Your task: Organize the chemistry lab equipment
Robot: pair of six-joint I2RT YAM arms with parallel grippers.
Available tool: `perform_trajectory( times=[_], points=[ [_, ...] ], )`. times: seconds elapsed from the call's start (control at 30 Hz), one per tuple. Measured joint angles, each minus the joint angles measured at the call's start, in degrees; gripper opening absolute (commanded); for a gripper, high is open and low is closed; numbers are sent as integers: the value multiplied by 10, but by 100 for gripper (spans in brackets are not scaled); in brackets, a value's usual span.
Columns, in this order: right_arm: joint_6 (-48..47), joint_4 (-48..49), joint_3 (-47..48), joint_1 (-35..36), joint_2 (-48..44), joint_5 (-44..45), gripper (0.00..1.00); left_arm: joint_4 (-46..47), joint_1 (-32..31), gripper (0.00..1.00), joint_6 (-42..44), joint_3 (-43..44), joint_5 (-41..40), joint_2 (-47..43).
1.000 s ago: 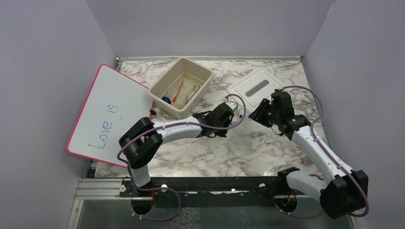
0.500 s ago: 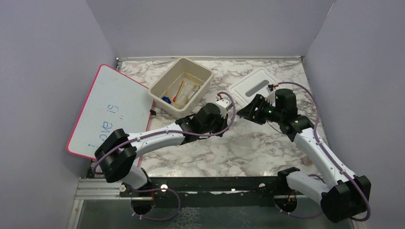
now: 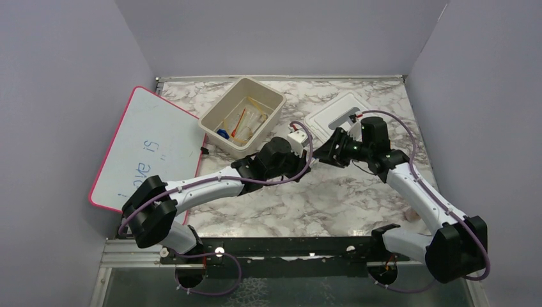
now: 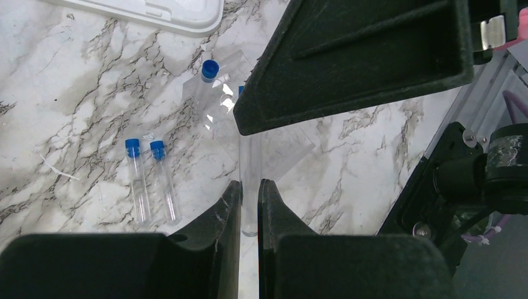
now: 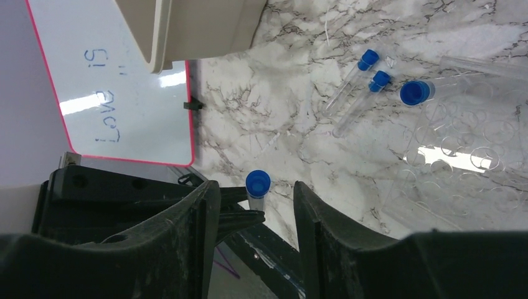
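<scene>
My left gripper (image 4: 249,184) is shut on a clear tube (image 4: 250,156), which stands up between its fingers. In the right wrist view the tube's blue cap (image 5: 258,184) sits between the jaws of my right gripper (image 5: 255,190), which are open on either side and do not touch it. From above, the left gripper (image 3: 307,160) and right gripper (image 3: 324,153) meet tip to tip over the table's middle. Two thin blue-capped tubes (image 4: 149,180) lie side by side on the marble. A larger blue-capped vial (image 5: 416,92) sits in a clear plastic rack with round holes.
The beige tub (image 3: 271,102) holding several small items stands at the back, with the white lid (image 3: 335,114) to its right. The pink-rimmed whiteboard (image 3: 147,147) leans at the left. The black base rail (image 3: 287,246) runs along the near edge.
My right gripper has swung left to the left gripper and opened around the tube's cap. The left arm has shifted its elbow leftward, still holding the tube.
</scene>
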Motion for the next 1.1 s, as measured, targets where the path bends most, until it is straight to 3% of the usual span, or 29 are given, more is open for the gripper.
perform_trajectory(
  times=[0.2, 0.43, 0.6, 0.67, 0.77, 0.87, 1.1],
  points=[
    [3, 10, -1, 0, 11, -8, 35, 5, 0, 10, 0, -7, 2, 0],
    [5, 20, -4, 0, 17, -10, 32, 8, 0, 10, 0, -14, 4, -5],
    [6, 24, -7, 0, 26, -12, 23, 8, 0, 10, 1, -15, 4, -8],
    [6, 27, -7, 0, 26, -14, 19, 8, 0, 17, 1, -15, 4, -8],
    [7, 30, -7, 0, 26, -15, 17, 8, 0, 42, 3, -15, 2, -8],
    [0, 29, -7, 0, 19, -1, 17, 8, 0, 56, 1, -15, -6, -8],
    [-87, 10, -7, 0, -37, 127, 15, -37, 10, 63, -6, -9, -47, -26]
  ],
)
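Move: The blue-capped test tube stands upright in the left gripper, held near its bottom; its middle is about 3 cm above the left hand and 1 cm to the right of it. From the right hand, whose open fingers straddle the cap, that middle is some 4 cm below. On the table some 16 cm below the right hand lie two thin tubes, about 7 cm ahead and 3 cm left, and the clear rack, about 5 cm ahead and 8 cm right. Ease the right hand down about 1 cm and shut its fingers on the test tube at the blue cap while the left gripper holds the tube steady. Then open the left fingers wide and draw that hand some 2 cm left, with a little forward, as the right, keeping its pinch, carries the tube about 4 cm right and forward, tilting some 15 degrees. ##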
